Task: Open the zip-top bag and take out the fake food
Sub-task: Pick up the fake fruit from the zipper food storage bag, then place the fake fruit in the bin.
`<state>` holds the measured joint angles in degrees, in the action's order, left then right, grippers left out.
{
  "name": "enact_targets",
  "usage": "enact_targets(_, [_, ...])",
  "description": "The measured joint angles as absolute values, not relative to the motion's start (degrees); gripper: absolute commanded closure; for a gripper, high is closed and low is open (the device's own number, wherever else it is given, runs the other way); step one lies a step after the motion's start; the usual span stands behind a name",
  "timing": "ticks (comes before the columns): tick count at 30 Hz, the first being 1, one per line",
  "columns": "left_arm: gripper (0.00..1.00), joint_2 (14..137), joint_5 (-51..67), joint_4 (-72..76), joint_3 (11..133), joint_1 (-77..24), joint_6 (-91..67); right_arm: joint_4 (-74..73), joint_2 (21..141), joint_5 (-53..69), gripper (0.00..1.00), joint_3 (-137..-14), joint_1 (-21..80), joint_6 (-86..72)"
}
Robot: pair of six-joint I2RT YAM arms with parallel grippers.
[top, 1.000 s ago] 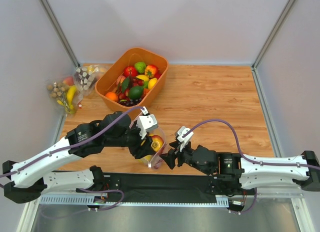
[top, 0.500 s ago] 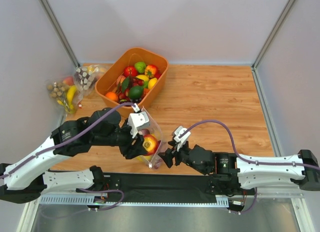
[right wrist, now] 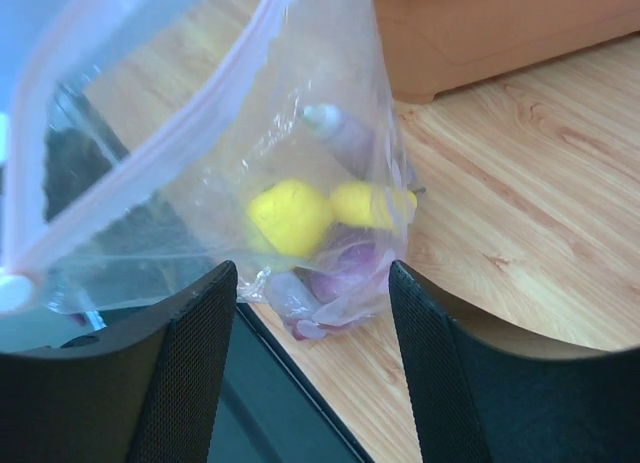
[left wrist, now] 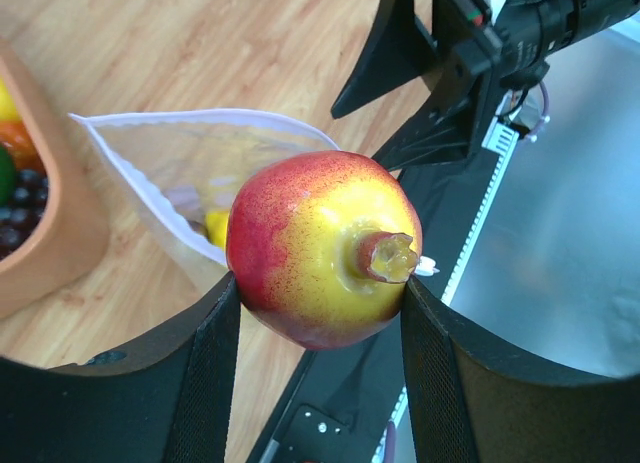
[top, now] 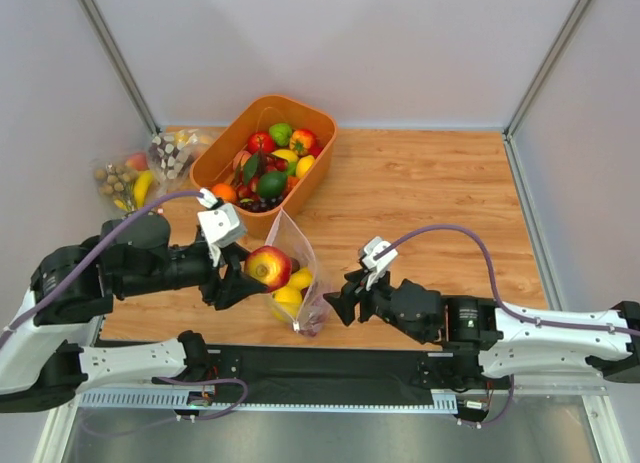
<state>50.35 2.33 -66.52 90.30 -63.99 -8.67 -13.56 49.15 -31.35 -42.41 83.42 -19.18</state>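
Note:
The clear zip-top bag (top: pixel 303 255) stands on the wood with its mouth open upward. Yellow round fruits (top: pixel 288 295) and a purple piece (top: pixel 313 321) lie in its bottom. My left gripper (top: pixel 262 273) is shut on a red-and-yellow pomegranate (left wrist: pixel 320 248), holding it just left of and above the bag's mouth (left wrist: pixel 200 168). My right gripper (top: pixel 338 305) is open, low at the bag's right side. In the right wrist view the bag (right wrist: pixel 200 173) with the yellow fruits (right wrist: pixel 290 215) and the purple onion (right wrist: pixel 345 278) sits just ahead of its fingers (right wrist: pixel 190 363).
An orange tub (top: pixel 216 159) full of fake fruit stands behind the bag. Clear bags with a banana and nuts (top: pixel 130 183) lie at the far left by the wall. A black strip (top: pixel 330 368) runs along the near table edge.
My left gripper has lifted the pomegranate out of the bag and drawn it back to the left. The right gripper has risen slightly, its jaws a touch narrower.

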Motion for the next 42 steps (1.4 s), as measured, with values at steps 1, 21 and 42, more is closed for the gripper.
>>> enact_targets(1, [1.0, 49.8, 1.9, -66.6, 91.1, -64.0, -8.7, -14.7, 48.6, -31.7, 0.37, -43.6, 83.4, -19.7])
enact_targets(21, [1.0, 59.7, -12.8, -61.3, 99.4, -47.7, -4.3, -32.6, 69.4, -37.7, 0.41, -75.2, 82.7, -25.3])
enact_targets(42, [1.0, 86.3, -2.7, -44.5, 92.3, -19.1, -7.9, -42.5, 68.2, -41.1, 1.0, -72.4, 80.8, -30.4])
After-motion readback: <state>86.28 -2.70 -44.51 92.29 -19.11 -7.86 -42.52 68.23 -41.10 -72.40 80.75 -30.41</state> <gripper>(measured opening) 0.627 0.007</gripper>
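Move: The red-yellow fruit is already in the left gripper. The middle of the orange bin lies about 36 cm ahead of that hand, 6 cm left and 26 cm below. The zip bag stands level with it, 7 cm to its right and 18 cm lower. For the open right hand, the bag's nearer mouth edge is roughly 4 cm ahead, 4 cm left and 3 cm higher; the yellow fruits inside are some 8 cm ahead, 9 cm left and 8 cm below. Carry the held fruit with the left gripper away from the bag, first up a little, then about 30 cm forward and slightly left, sinking over the bin's near part while the wrist turns some 50 degrees counter-clockwise; keep its grip. Meanwhile raise the right hand about 12 cm, lower it most of the way back while easing forward, and shut its fingers on the bag's mouth edge. ##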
